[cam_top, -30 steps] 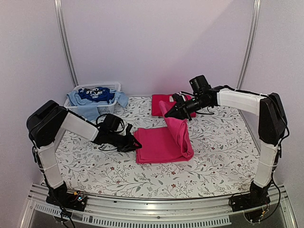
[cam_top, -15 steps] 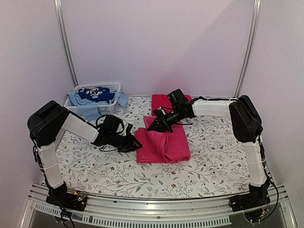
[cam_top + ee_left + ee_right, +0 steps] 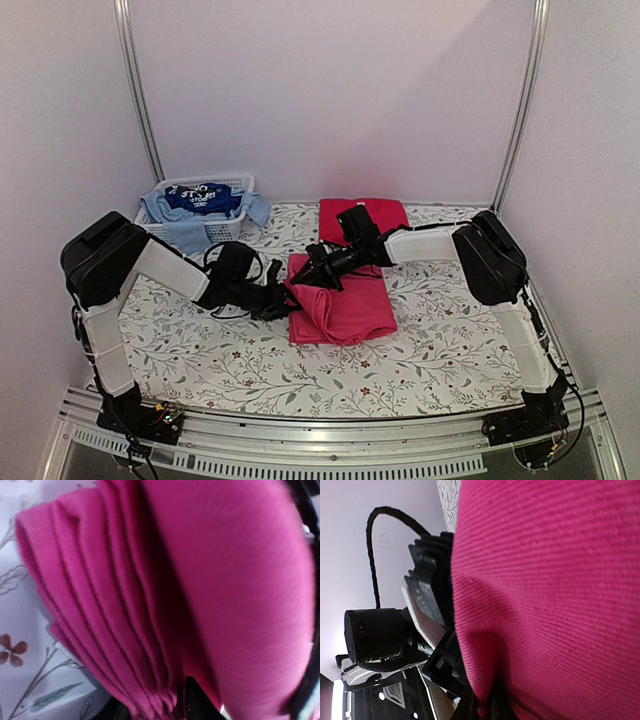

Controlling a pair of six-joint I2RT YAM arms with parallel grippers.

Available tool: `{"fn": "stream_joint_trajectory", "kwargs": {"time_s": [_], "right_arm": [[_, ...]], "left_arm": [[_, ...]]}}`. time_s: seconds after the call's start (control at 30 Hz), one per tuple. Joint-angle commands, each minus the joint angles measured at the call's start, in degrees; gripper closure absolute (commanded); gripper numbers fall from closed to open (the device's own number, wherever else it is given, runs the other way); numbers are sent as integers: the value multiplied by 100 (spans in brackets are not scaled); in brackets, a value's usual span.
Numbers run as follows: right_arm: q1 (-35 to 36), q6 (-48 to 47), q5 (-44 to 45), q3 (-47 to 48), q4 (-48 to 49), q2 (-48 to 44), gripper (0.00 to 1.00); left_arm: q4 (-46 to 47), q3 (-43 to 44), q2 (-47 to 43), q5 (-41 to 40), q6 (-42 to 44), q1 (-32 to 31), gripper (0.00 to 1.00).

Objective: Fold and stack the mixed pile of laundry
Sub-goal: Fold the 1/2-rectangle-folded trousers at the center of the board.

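A pink-magenta cloth [image 3: 345, 308] lies folded over on the flowered table cover. My left gripper [image 3: 278, 297] sits low at the cloth's left edge. In the left wrist view the cloth [image 3: 225, 580] runs in pleats that gather at the left gripper [image 3: 185, 705], beside a dark finger [image 3: 199, 700]. My right gripper [image 3: 313, 268] reaches in from the right, just above that same left edge. It is shut on a fold of the cloth [image 3: 545, 580], which is pinched at the right gripper [image 3: 491, 707]. A folded red cloth [image 3: 365, 214] lies behind.
A white slatted basket [image 3: 228, 229] at the back left holds light blue garments [image 3: 185, 232] and a dark blue printed one [image 3: 203, 198]. Both grippers are close together over the cloth's left edge. The left arm's wrist [image 3: 385, 635] fills the left of the right wrist view.
My right gripper has carried the cloth's raised edge leftward and down, laying it over the rest, and now sits next to the left gripper. The left arm has barely moved.
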Motion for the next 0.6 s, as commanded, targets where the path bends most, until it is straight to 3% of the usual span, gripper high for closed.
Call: {"fn": "stream_joint_trajectory", "kwargs": {"time_s": [0.0, 0.17, 0.33, 0.47, 0.57], "right_arm": [[104, 518, -193, 79, 989, 100, 70], [-237, 263, -247, 199, 1091, -313, 50], [-917, -215, -526, 112, 875, -1054, 46], [-1439, -1485, -434, -136, -620, -1428, 48], [-1562, -2841, -161, -62, -1746, -1337, 50]], "left_arm": [[-907, -221, -62, -313, 45, -43, 54], [-1716, -810, -1469, -890, 152, 416, 39], [-2811, -707, -2870, -1448, 549, 707, 32], [-3012, -30, -3242, -1499, 1048, 268, 33], [-2984, 620, -2750, -1517, 1408, -368, 36]]}}
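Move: Both hands are at the left edge of the folded trousers: their middle lies about 13 cm right of the left hand, level with it fore and aft and near its height. From the right hand, which holds the folded-over flap, the middle is 9 cm right, 2 cm back and 8 cm down. The red folded stack lies 26 cm ahead and 19 cm right of the left hand; the laundry basket is 24 cm ahead and 24 cm left. Both grippers open and let go of the trousers' left edge. The left slides roughly 10 cm left, clear of the edge, then lifts about 12 cm, easing back right a little near the end. The right pulls off the flap, rising some 12 cm while swinging right and forward towards the red folded stack, its wrist tilting about 20 degrees. ##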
